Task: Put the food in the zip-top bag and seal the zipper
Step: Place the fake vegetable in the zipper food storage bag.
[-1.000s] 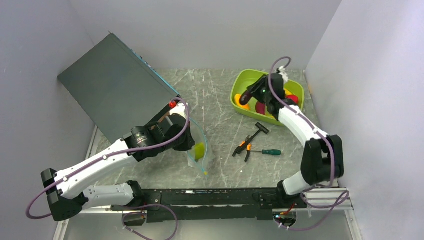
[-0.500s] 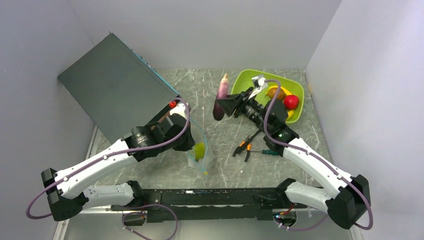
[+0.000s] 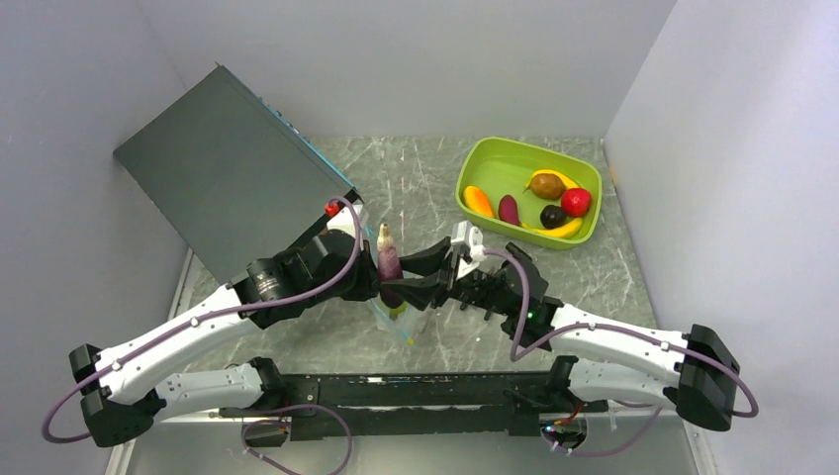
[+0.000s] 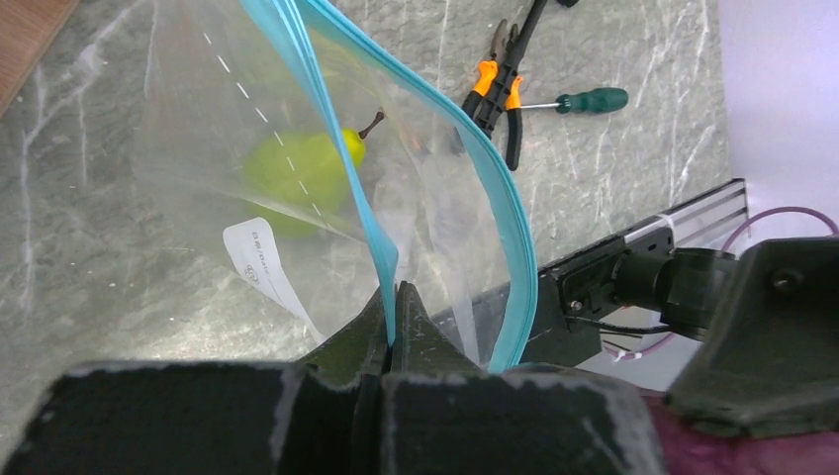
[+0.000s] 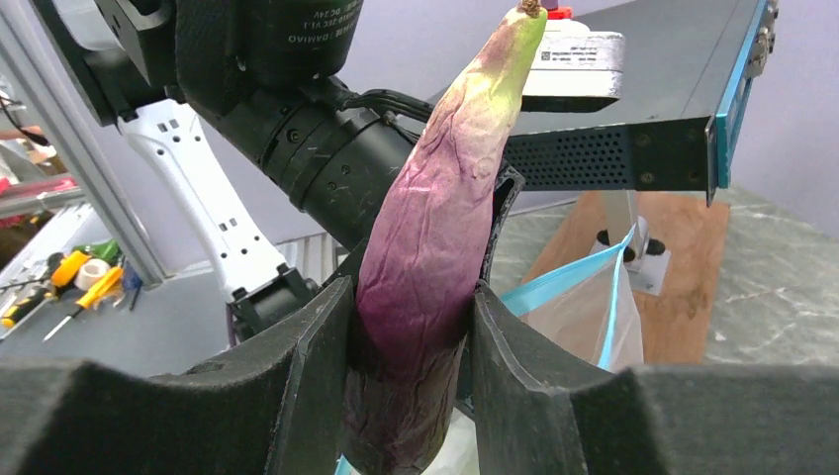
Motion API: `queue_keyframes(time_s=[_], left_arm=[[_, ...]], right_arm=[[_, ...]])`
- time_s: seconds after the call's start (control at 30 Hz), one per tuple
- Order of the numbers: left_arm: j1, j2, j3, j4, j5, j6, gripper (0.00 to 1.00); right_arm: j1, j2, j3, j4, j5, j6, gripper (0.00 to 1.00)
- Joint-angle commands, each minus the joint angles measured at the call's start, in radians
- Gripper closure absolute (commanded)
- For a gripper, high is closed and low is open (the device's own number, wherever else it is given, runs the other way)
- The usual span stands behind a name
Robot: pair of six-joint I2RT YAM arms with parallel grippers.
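My left gripper (image 4: 394,297) is shut on the blue-green zipper (image 4: 384,259) of the clear zip-top bag (image 4: 297,198) and holds its mouth open. A green pear (image 4: 297,170) lies inside the bag. My right gripper (image 5: 411,327) is shut on a purple eggplant (image 5: 435,237), upright, right over the bag's mouth (image 3: 396,302). In the top view the eggplant (image 3: 388,265) stands between the two grippers. An orange piece (image 3: 478,201), a purple piece (image 3: 509,210), a brown pear (image 3: 545,184), a dark plum (image 3: 553,216), a red fruit (image 3: 576,201) and yellow bananas (image 3: 562,230) lie in the lime-green tray.
The lime-green tray (image 3: 475,163) sits at the back right. Black-and-orange pliers (image 4: 495,84) and a green-handled screwdriver (image 4: 584,100) lie on the marble table beside the bag. A dark grey box (image 3: 223,168) leans at the back left.
My right gripper has lifted the purple eggplant out of the tray and carried it left and nearer, to the bag's mouth. My left gripper still holds the bag.
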Motion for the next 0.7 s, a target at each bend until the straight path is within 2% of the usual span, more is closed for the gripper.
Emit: queue_keyframes(time_s=[0.0,0.27,0.47,0.5,0.67], left_arm=[[-0.004,-0.036,-0.008,0.07,0.02,-0.029,1.0],[-0.005,-0.053,-0.018,0.107,0.036,-0.042,1.0],[-0.005,-0.06,-0.024,0.079,0.003,-0.043,1.0],[-0.005,-0.06,-0.024,0.076,-0.003,-0.043,1.0],[-0.004,-0.042,-0.006,0.045,-0.02,-0.033,1.0]], right_arm=[[0.051,0.031,-0.02,0.181,0.088,-0.134,1.0],[0.145,0.093,-0.111,0.229,0.239,-0.345,1.0],[0.17,0.056,-0.158,0.187,0.291,-0.317,0.98],[0.172,0.048,-0.159,0.166,0.311,-0.311,0.96],[0.185,0.005,-0.144,0.034,0.404,-0.272,0.74]])
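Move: The right gripper holds the eggplant upright, fingers pointing left. The bag mouth lies some 9 cm below it and about 2 cm to its left, neither ahead nor back; the pear is in the bag, roughly 20 cm below and about 2 cm ahead. The left fingertips, pinching the mouth's left rim, are about 4 cm left of the right hand, 1 cm back and 8 cm lower. From the left gripper, the mouth's middle is about 3 cm right, 1 cm ahead and 1 cm down. Lower the right gripper about 7 cm, eggplant still clamped, to bring its dark lower end down into the bag mouth beside the left fingertips. Ease about 1 cm left before the main drop and come back right as you finish, turning the wrist some 10 degrees clockwise and tipping the fingertips slightly down. Hold the left gripper still, keeping its pinch on the rim. ##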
